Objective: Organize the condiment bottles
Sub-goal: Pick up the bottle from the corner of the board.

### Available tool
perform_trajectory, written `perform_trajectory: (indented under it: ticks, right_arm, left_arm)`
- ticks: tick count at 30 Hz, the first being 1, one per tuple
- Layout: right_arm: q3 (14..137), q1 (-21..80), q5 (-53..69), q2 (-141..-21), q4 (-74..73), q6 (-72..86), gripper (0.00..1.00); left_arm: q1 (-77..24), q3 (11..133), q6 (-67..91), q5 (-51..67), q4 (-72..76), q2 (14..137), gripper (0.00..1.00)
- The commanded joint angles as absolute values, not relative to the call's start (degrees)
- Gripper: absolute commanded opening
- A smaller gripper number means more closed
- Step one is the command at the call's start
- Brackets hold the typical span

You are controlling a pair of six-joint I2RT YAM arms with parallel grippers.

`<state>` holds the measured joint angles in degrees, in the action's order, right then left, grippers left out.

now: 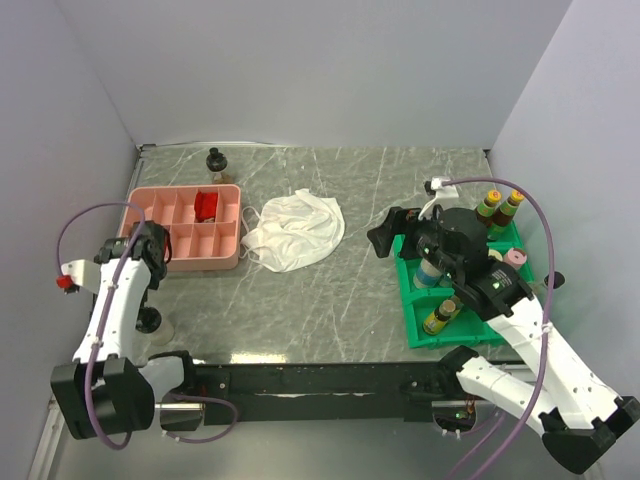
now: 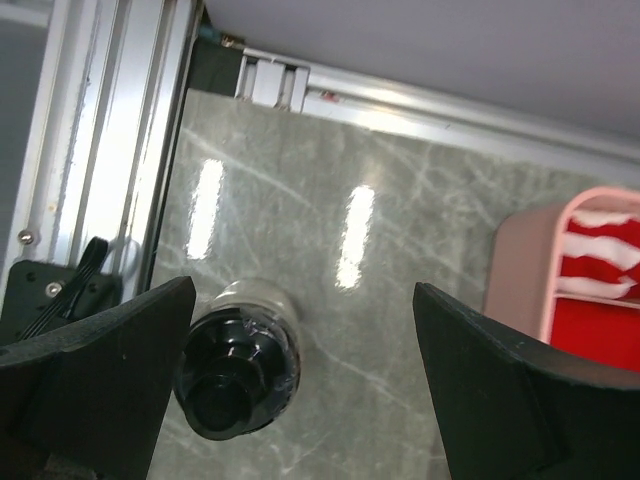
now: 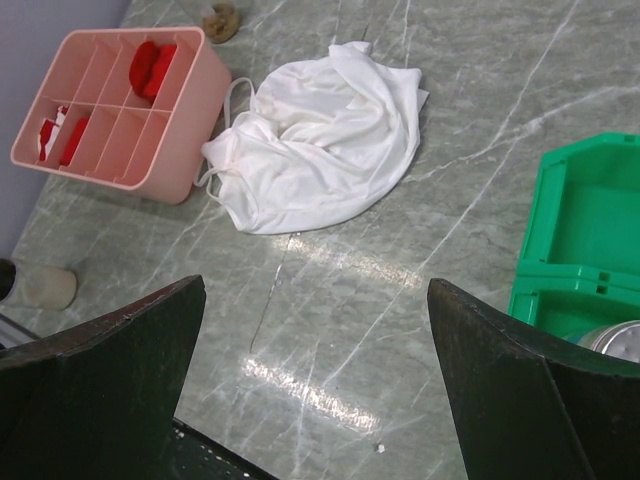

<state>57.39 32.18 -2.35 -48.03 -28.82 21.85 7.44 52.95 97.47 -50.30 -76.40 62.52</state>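
A black-capped clear bottle (image 2: 238, 372) stands on the table beside my left gripper's left finger, inside the wide gap; from above this bottle (image 1: 152, 320) shows by the left arm. My left gripper (image 2: 300, 385) is open and empty, just left of the pink tray (image 1: 150, 262). Red cloth pieces (image 1: 207, 205) lie in the pink tray (image 1: 230, 258). A dark bottle (image 1: 216, 160) stands behind the tray. Several bottles (image 1: 438, 318) sit in the green tray (image 1: 412, 300). My right gripper (image 1: 385, 235) is open above bare table (image 3: 315, 380), left of the green tray (image 3: 580, 220).
A crumpled white cloth (image 1: 295, 230) lies mid-table between the two trays (image 3: 320, 140). A silver cap (image 3: 615, 340) shows in the green tray's near compartment. The black-capped clear bottle (image 3: 50, 288) stands at the table's near left. Walls close in the back and both sides.
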Motion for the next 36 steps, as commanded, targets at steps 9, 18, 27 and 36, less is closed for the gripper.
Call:
perform_trajectory:
  ticks: [9, 18, 27, 36]
  right_arm:
    - [59.15, 33.84, -4.48, -46.32, -27.69, 22.5, 1.0]
    - [58.45, 34.36, -4.39, -46.93, -26.89, 22.68, 1.0]
    - [58.01, 34.54, -3.87, -47.55, -26.19, 22.85, 1.0]
    - [57.39, 34.63, -3.87, -46.85, -25.66, 23.03, 1.0]
  left_arm:
    - [7.73, 49.84, 96.86, -42.19, -77.87, 69.44, 0.97]
    - [5.98, 44.65, 92.12, -36.3, -69.62, 59.26, 0.7]
    - [-2.8, 44.12, 86.93, -33.23, -63.81, 48.08, 0.01]
    - [-18.16, 54.74, 93.58, -42.09, -75.31, 54.13, 0.01]
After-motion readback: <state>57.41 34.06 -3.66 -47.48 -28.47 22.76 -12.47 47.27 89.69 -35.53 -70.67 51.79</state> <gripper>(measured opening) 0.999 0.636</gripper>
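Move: The black-capped bottle at the board's near left corner has its middle about 3 cm to the right of the left hand, 1 or 2 cm back and some 9 cm below it. The pink box's middle is roughly 22 cm ahead and 7 cm to the right of that hand; the white cloth is about 21 cm ahead and 32 cm to the right. From the right hand the bottle lies some 47 cm to the left and 12 cm back, well below. The black-capped bottle is what the left hand sinks to, about 5 cm down while easing right and slightly back, its fingers tipping more steeply down. They close to pinch the bottle at its black cap. The hand then lifts about 3 cm and swings right and forward towards the space in front of the pink box, turning some 25 degrees clockwise. ##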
